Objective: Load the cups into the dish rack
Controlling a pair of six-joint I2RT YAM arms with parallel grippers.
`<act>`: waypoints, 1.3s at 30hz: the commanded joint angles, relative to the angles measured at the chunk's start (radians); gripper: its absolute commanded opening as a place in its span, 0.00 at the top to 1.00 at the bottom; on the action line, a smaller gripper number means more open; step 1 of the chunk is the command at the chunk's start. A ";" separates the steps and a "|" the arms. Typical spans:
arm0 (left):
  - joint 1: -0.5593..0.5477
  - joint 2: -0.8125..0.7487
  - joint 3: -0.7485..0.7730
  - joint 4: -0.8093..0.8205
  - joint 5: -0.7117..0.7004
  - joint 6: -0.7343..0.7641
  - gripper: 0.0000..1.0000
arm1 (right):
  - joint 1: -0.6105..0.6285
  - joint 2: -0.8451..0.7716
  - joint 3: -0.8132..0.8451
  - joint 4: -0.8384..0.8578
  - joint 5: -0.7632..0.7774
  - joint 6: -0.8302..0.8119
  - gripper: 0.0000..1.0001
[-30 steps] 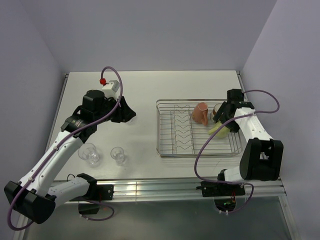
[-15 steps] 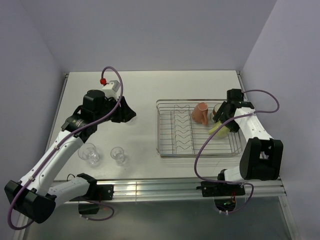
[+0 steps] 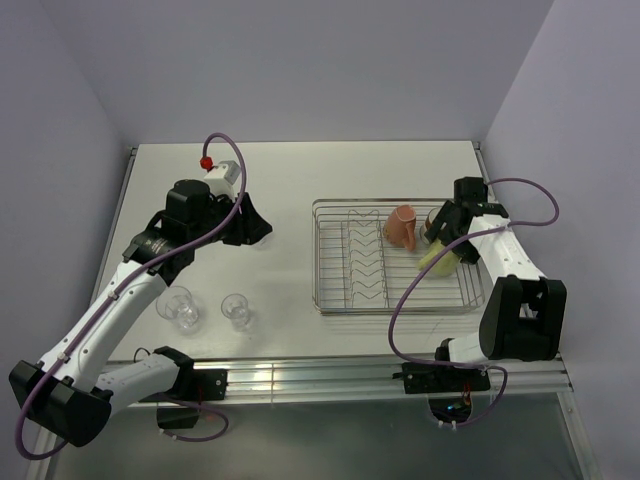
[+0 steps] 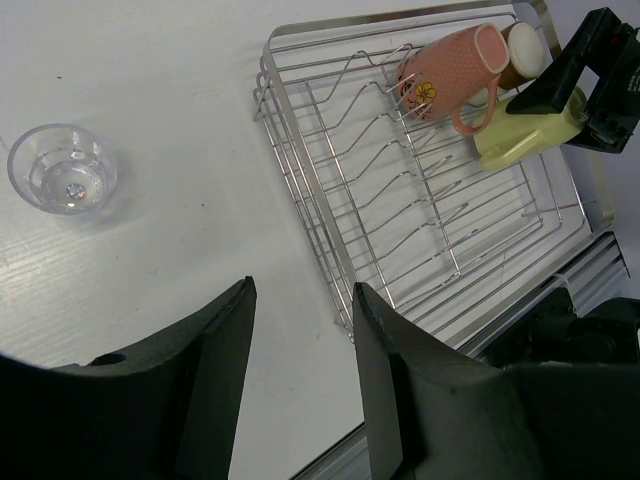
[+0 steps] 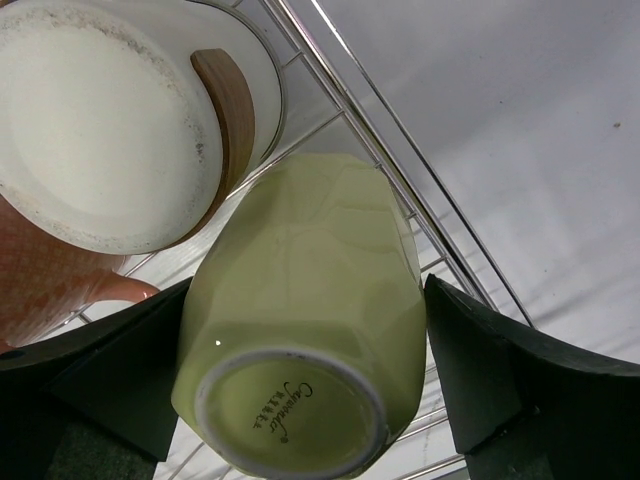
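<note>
The chrome dish rack (image 3: 316, 260) stands right of centre. In its far right part lie a pink mug (image 3: 402, 225), a brown cup (image 5: 100, 130) with a white base, and a yellow-green mug (image 3: 440, 258) on its side. My right gripper (image 5: 308, 288) is open, its fingers on either side of the yellow-green mug (image 5: 310, 270), with a thin gap at the right finger (image 5: 470, 360). Two clear tumblers (image 3: 178, 305) (image 3: 236, 310) stand on the table near the left arm. My left gripper (image 4: 300, 290) hovers open and empty left of the rack (image 4: 300, 190).
The zigzag dividers (image 3: 365, 262) run down the rack's middle. The table's right edge and the side wall are close behind the right arm. A metal rail (image 3: 330, 378) lines the near edge. One tumbler (image 4: 62, 168) shows at the left of the left wrist view.
The right gripper's jaws have spread a little wider around the yellow-green mug. The mug, the other cups and the left arm have not moved.
</note>
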 commanded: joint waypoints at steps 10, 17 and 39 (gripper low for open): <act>0.003 0.009 -0.008 0.031 0.013 0.015 0.51 | -0.006 -0.056 0.037 -0.004 0.038 0.001 0.04; 0.003 0.019 -0.006 0.029 0.006 0.012 0.51 | -0.006 -0.166 0.049 -0.047 0.035 0.001 0.02; 0.141 0.203 0.020 -0.035 -0.252 -0.040 0.53 | 0.133 -0.448 0.191 -0.053 -0.074 0.010 0.01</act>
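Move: The right hand is down in the rack's far right part, its fingers already opened around the green cup, whose middle is within about 2 cm to its left and 2 cm below. The white-brown cup stands about 8 cm ahead and 3 cm left, the pink mug about 7 cm ahead and 12 cm left. From the left hand, the nearest glass is about 13 cm ahead, 4 cm left and 21 cm down; another glass stands some 13 cm left of that one, and a third about 11 cm back and 7 cm left of the hand. The right hand backs out with its fingers staying wide open, rising about 17 cm off the green cup and tilting some 30 degrees so the fingertips swing outward, drawing back slightly and easing left at the end of the climb. After hardly moving at first, the empty left hand swings left and forward and sinks, about 6 cm each way, turning roughly 20 degrees counter-clockwise as it comes closer to the nearest glass, fingers kept half open and touching nothing. ##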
